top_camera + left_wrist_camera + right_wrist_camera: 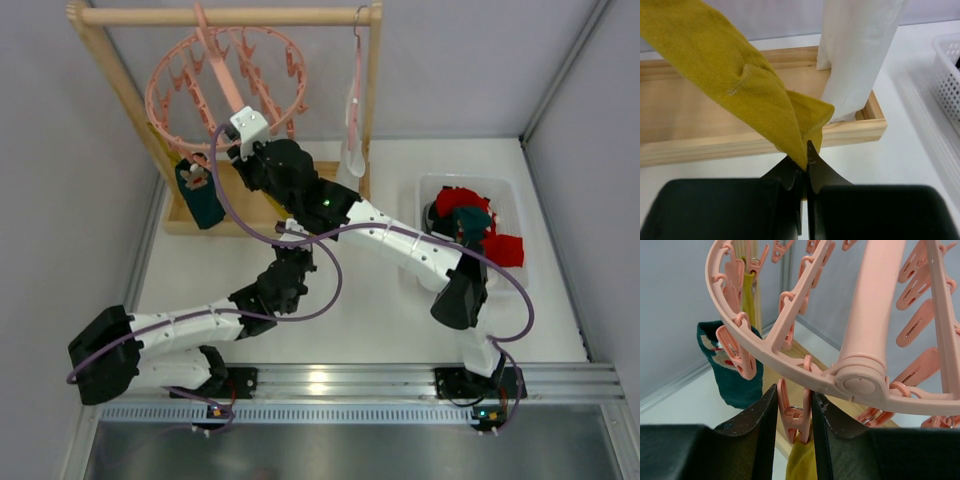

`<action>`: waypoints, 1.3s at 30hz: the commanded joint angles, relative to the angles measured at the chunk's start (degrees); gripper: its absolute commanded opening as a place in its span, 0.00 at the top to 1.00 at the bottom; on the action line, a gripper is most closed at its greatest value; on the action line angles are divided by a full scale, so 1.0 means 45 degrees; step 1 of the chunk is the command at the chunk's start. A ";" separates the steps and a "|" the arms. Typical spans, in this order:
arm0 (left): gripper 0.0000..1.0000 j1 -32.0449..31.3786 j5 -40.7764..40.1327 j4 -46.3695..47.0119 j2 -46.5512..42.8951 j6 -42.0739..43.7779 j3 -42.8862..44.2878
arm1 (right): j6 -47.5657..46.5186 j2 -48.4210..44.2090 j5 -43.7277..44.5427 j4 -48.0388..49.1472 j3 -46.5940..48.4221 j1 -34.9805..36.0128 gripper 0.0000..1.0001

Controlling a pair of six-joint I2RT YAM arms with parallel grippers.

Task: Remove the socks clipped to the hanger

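Note:
The round pink hanger (225,85) hangs from the wooden rack; in the right wrist view its ring (790,357) fills the frame. My right gripper (794,407) is shut on a pink clip peg (796,417), one finger against each side. That peg grips the top of a mustard yellow sock (802,462). Lower down, my left gripper (805,152) is shut on the bottom edge of the same yellow sock (735,75), which stretches up and to the left. A dark teal sock (200,192) with white marks hangs clipped at the ring's left side, also seen as the teal sock (732,367).
A white basket (505,190) at the right holds red and teal socks (470,215). A pale white cloth (860,50) hangs on a slim pink hanger (355,110) at the rack's right end. The rack's wooden base (700,140) lies under the socks.

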 commanded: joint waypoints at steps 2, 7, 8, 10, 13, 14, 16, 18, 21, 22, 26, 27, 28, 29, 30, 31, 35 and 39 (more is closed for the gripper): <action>1.00 -0.0091 0.0777 -0.0465 -0.1186 -0.1580 -0.0413 | 0.0302 -0.0720 -0.0298 0.0629 -0.0073 -0.0067 0.94; 1.00 -0.0228 0.0779 -0.1870 -0.2182 -0.2247 -0.0590 | 0.0419 -0.0798 -0.0298 0.0668 -0.0170 -0.0087 0.93; 1.00 -0.0228 0.0818 -0.2183 -0.2357 -0.2616 -0.0571 | 0.0458 -0.0798 -0.0278 0.0668 -0.0190 -0.0067 0.93; 1.00 -0.0228 0.1149 -0.3102 -0.2690 -0.3086 -0.0609 | 0.0517 -0.0856 -0.0259 0.0668 -0.0229 -0.0125 0.94; 1.00 -0.0248 0.1871 -0.3805 -0.3100 -0.3926 -0.0941 | 0.0673 -0.0934 -0.0258 0.0687 -0.0210 -0.0165 0.95; 1.00 -0.0248 0.1950 -0.3885 -0.3295 -0.4179 -0.1058 | 0.0712 -0.0954 -0.0278 0.0687 -0.0229 -0.0184 0.95; 1.00 -0.0267 0.1990 -0.4254 -0.3665 -0.4435 -0.1332 | 0.0751 -0.1012 -0.0317 0.0726 -0.0288 -0.0184 0.94; 1.00 -0.0267 0.2107 -0.4626 -0.4368 -0.4572 -0.1294 | 0.0810 -0.1090 -0.0375 0.0746 -0.0443 -0.0184 0.92; 1.00 -0.0267 0.2321 -0.5912 -0.5381 -0.4748 -0.1040 | 0.0829 -0.1304 -0.0512 0.0843 -0.0833 -0.0184 0.82; 1.00 -0.0267 0.2361 -0.6303 -0.5561 -0.4903 -0.0749 | 0.0829 -0.1422 -0.0532 0.0902 -0.0970 -0.0165 0.79; 1.00 -0.0267 0.2712 -0.8392 -0.6342 -0.5197 -0.0317 | 0.1024 -0.1949 -0.0746 0.1058 -0.1615 -0.0184 0.57; 1.00 -0.0267 0.2848 -0.8590 -0.6576 -0.5256 -0.0297 | 0.1063 -0.2201 -0.0805 0.1058 -0.1867 -0.0184 0.53; 1.00 -0.0267 0.3023 -0.8805 -0.6694 -0.5314 -0.0220 | 0.1122 -0.2339 -0.0902 0.1058 -0.2005 -0.0165 0.47; 1.00 -0.0267 0.3373 -0.8943 -0.6792 -0.5334 -0.0200 | 0.1258 -0.2515 -0.0980 0.1097 -0.2181 -0.0165 0.36; 1.00 -0.0267 0.3551 -0.9157 -0.7006 -0.5354 -0.0180 | 0.1336 -0.2903 -0.1078 0.1252 -0.2685 -0.0165 0.30; 1.00 -0.0267 0.3707 -0.9236 -0.7104 -0.5334 -0.0141 | 0.1415 -0.3158 -0.1098 0.1350 -0.3000 -0.0165 0.24; 1.00 -0.0267 0.4976 -0.9296 -0.7593 -0.4964 0.0073 | 0.2001 -0.4757 -0.1312 0.1957 -0.4602 -0.0126 0.06; 1.00 -0.0267 0.6791 -0.9276 -0.7866 -0.4495 0.0542 | 0.2119 -0.6127 -0.1762 0.1645 -0.5891 -0.0067 0.01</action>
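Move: The mustard sock hangs taut between the hands, its free end in the left fingers. Its clip is about 10 cm ahead of the left hand, 7 cm to its left and 15 cm above; the same clip sits right between the right fingers. The green sock hangs level ahead with the right hand, some 11 cm to its left and 8 cm lower. The white cloth is roughly 11 cm ahead of the left hand, 10 cm to its right and 3 cm higher. The mustard sock is drawn back out of the clip by the left hand, which keeps its shut pinch, travels about 10 cm back towards the base, tips down and swings clockwise, some 20 degrees. The right fingers first hold still, still squeezing the clip's handles, then open wide, let go of them and back off about 8 cm, back and to the right. ##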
